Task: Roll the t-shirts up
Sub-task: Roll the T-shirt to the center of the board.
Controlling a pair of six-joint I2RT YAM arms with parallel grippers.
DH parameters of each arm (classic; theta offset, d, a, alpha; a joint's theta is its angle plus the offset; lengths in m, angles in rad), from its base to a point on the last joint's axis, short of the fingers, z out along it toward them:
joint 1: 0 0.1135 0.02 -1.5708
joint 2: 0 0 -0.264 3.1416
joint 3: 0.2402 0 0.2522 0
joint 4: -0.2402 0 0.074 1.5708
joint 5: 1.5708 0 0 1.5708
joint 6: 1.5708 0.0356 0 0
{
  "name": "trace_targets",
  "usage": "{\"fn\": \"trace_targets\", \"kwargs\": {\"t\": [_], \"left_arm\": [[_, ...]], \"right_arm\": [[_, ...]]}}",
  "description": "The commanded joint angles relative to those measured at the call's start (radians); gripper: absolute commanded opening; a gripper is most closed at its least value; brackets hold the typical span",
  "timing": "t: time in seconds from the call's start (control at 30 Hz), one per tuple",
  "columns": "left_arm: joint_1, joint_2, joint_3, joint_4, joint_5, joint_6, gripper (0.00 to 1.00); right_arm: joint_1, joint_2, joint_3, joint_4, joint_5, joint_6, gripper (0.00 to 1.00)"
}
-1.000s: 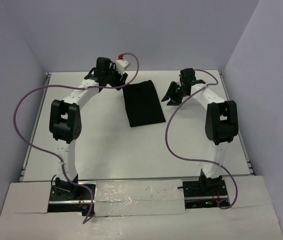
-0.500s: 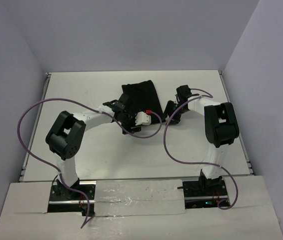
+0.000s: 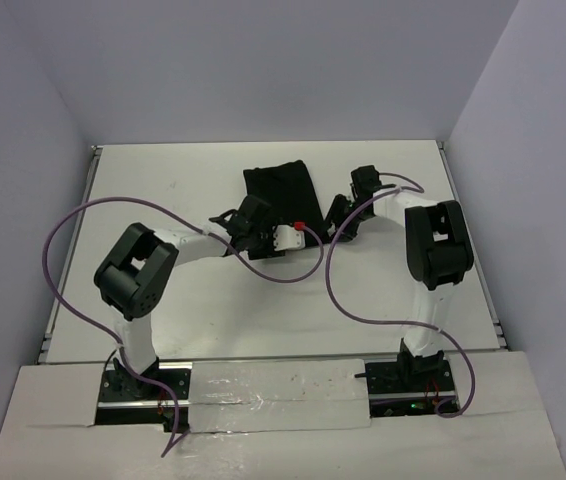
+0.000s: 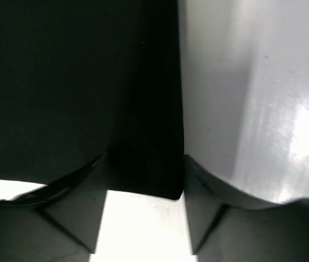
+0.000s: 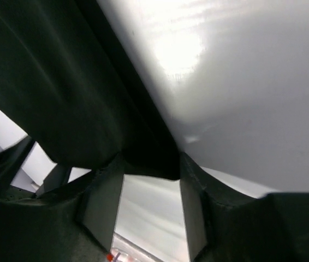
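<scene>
A black t-shirt [image 3: 281, 185], folded into a narrow strip, lies on the white table at the back middle. My left gripper [image 3: 261, 226] sits low at the strip's near end. In the left wrist view its jaws are apart, and the fabric [image 4: 78, 82] has its near right corner lying between the fingers of the left gripper [image 4: 144, 164]. My right gripper [image 3: 340, 222] is at the strip's right side. In the right wrist view its jaws are apart too, and a corner of the fabric [image 5: 51, 82] reaches between the fingers of the right gripper [image 5: 150, 161].
The white table [image 3: 163, 200] is walled in by pale panels at the back and both sides. Purple cables [image 3: 318, 275] loop from both arms over the table's middle. The left wrist's white camera block [image 3: 288, 238] lies close to the right gripper.
My left arm has swung from the back left of the shirt down to its near end. My right gripper has moved nearer, up to the shirt's right edge.
</scene>
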Motion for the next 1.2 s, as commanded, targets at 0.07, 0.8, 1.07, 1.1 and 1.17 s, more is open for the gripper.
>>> {"fn": "trace_targets", "kwargs": {"t": [0.07,0.8,1.07,1.1,1.17], "left_arm": [[-0.004,0.031,-0.016,0.091,-0.045,-0.022,0.37],[0.030,-0.268,0.012,-0.784,0.466,-0.193,0.00],[0.079,-0.175,0.074,-0.801,0.592,-0.268,0.00],[0.101,-0.156,0.097,-0.793,0.592,-0.274,0.00],[0.135,-0.103,0.122,-0.773,0.596,-0.308,0.00]], "right_arm": [[0.002,0.049,0.027,0.035,0.045,0.007,0.31],[0.135,-0.460,-0.446,-0.445,-0.188,-0.257,0.00],[0.094,-0.365,-0.315,-0.507,-0.269,-0.340,0.00],[0.087,-0.344,-0.294,-0.501,-0.263,-0.340,0.00],[0.078,-0.285,-0.249,-0.493,-0.252,-0.343,0.01]]}}
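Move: The folded T-shirt's near-left corner already lies between the left hand's open fingers, about 1 cm below the hand point, and its near-right corner lies likewise between the right's. From the left hand the near-right corner is some 15 cm to the right and 2 cm farther out. The shirt's middle is roughly 12 cm ahead and 6 cm right of the left hand; the board's near edge is about 28 cm straight behind that hand. The shirt's two near corners are pinched as both hands sink slightly and shut, left on left, right on right. Both then pull back towards the board's near edge, still gripping and rising about 5 cm: the left some 18 cm, drifting a little left and tipping its fingers back about 50 degrees; the right farther and faster, turning counter-clockwise before easing forward a couple of centimetres. ##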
